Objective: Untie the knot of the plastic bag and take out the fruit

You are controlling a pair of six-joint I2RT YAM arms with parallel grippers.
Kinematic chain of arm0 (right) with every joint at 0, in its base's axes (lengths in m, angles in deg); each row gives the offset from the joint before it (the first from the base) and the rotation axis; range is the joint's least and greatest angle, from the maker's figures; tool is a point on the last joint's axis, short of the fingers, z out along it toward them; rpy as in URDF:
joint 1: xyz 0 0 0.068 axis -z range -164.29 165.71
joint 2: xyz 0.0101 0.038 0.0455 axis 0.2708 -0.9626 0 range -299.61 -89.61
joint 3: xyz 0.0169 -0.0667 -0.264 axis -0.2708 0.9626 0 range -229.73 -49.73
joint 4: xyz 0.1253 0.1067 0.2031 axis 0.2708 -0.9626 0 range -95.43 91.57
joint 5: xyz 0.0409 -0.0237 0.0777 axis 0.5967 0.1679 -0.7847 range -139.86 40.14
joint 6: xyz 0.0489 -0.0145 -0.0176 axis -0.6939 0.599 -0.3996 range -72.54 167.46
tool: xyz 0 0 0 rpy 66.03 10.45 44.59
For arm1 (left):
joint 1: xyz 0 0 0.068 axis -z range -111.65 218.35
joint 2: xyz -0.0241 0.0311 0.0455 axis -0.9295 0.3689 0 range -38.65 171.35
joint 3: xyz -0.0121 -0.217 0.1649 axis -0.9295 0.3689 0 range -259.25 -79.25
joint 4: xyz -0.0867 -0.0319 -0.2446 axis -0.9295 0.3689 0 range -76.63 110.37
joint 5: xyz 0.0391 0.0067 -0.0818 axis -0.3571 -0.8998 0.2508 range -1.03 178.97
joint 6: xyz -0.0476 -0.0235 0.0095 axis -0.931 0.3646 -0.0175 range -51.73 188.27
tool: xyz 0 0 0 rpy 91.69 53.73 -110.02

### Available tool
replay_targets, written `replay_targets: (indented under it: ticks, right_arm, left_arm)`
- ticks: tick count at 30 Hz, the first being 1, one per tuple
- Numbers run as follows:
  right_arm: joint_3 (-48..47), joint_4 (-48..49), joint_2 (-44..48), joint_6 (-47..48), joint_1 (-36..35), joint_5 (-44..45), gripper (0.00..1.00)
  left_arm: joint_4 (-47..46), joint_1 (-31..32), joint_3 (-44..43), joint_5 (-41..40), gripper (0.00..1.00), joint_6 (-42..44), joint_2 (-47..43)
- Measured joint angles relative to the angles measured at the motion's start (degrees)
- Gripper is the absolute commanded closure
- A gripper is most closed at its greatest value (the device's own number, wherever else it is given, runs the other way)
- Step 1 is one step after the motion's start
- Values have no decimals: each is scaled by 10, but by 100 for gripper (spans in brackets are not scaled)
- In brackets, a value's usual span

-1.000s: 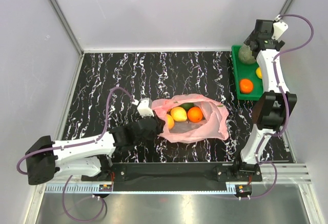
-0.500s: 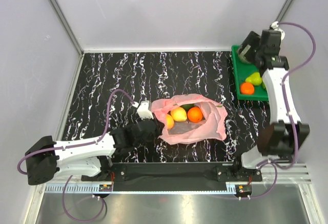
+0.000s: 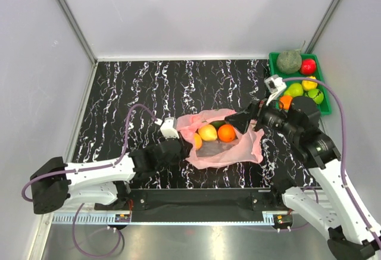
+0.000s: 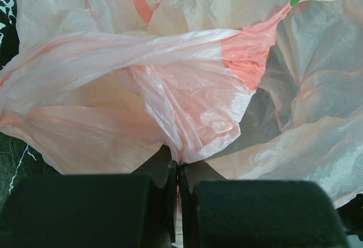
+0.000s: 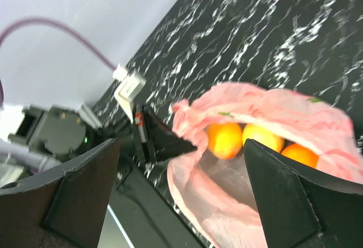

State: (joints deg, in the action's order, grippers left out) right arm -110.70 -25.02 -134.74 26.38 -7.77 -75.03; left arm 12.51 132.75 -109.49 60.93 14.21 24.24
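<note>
The pink plastic bag (image 3: pixel 229 150) lies mid-table with its mouth wide; no knot shows. Inside are the fruit: a yellow one (image 3: pixel 207 132), an orange one (image 3: pixel 226 132), a yellow-orange one (image 3: pixel 197 140) and a green one (image 3: pixel 219 123) at the back. My left gripper (image 3: pixel 181 145) is shut on the bag's left rim; in the left wrist view the pink film (image 4: pixel 187 89) is pinched between the closed jaws (image 4: pixel 179 165). My right gripper (image 3: pixel 236 121) hovers open over the bag's right rim. In the right wrist view its wide jaws (image 5: pixel 181 163) frame the bag (image 5: pixel 227 208) and fruit (image 5: pixel 225 138).
A green tray (image 3: pixel 272 71) at the back right holds a grey-green melon (image 3: pixel 289 61), a red fruit (image 3: pixel 308 66) and several small fruits. Grey walls close in the table on three sides. The black rail (image 3: pixel 202 197) runs along the near edge.
My right arm swung from the green tray at the back right down to the bag's right side, jaws staying open. The left gripper kept its hold on the bag's rim.
</note>
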Motion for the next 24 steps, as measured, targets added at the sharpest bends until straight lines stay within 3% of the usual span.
replay_targets:
  ticks: [6,11,18,24]
  right_arm:
    - [56,-5,-56,20,-72,10,10]
    - [61,-15,-159,28,-152,102,19]
    - [60,-18,-257,36,-196,228,30]
    - [71,-18,-326,22,-262,324,29]
  left_arm:
    - [-1,0,0,0,100,-9,14]
    - [-2,0,0,2,100,-15,24]
    - [-3,0,2,4,100,-21,26]
    - [-4,0,7,4,100,-28,26]
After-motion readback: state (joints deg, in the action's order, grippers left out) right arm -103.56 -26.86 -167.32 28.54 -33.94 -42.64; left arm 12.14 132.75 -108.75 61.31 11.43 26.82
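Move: The peach at the bag's left end lies some 13 cm to the right hand's left, about 2 cm farther out and roughly 28 cm below. At about that depth too, the yellow pear is 5 cm ahead and 9 cm left, the orange 6 cm ahead and 2 cm left, and the avocado 9 cm ahead and 5 cm left. From the left hand, the peach sits about 3 cm ahead, 4 cm right and 5 cm lower. With the left fingers still pinching the bag's rim and sinking a centimetre or two, the right hand plunges about 24 cm down into the open bag towards the peach. It swings roughly 6 cm left early on, tips its fingers from nearly level to steeply down, some 45 degrees, and narrows their wide gap by about a third; no touch on a fruit can be seen. ##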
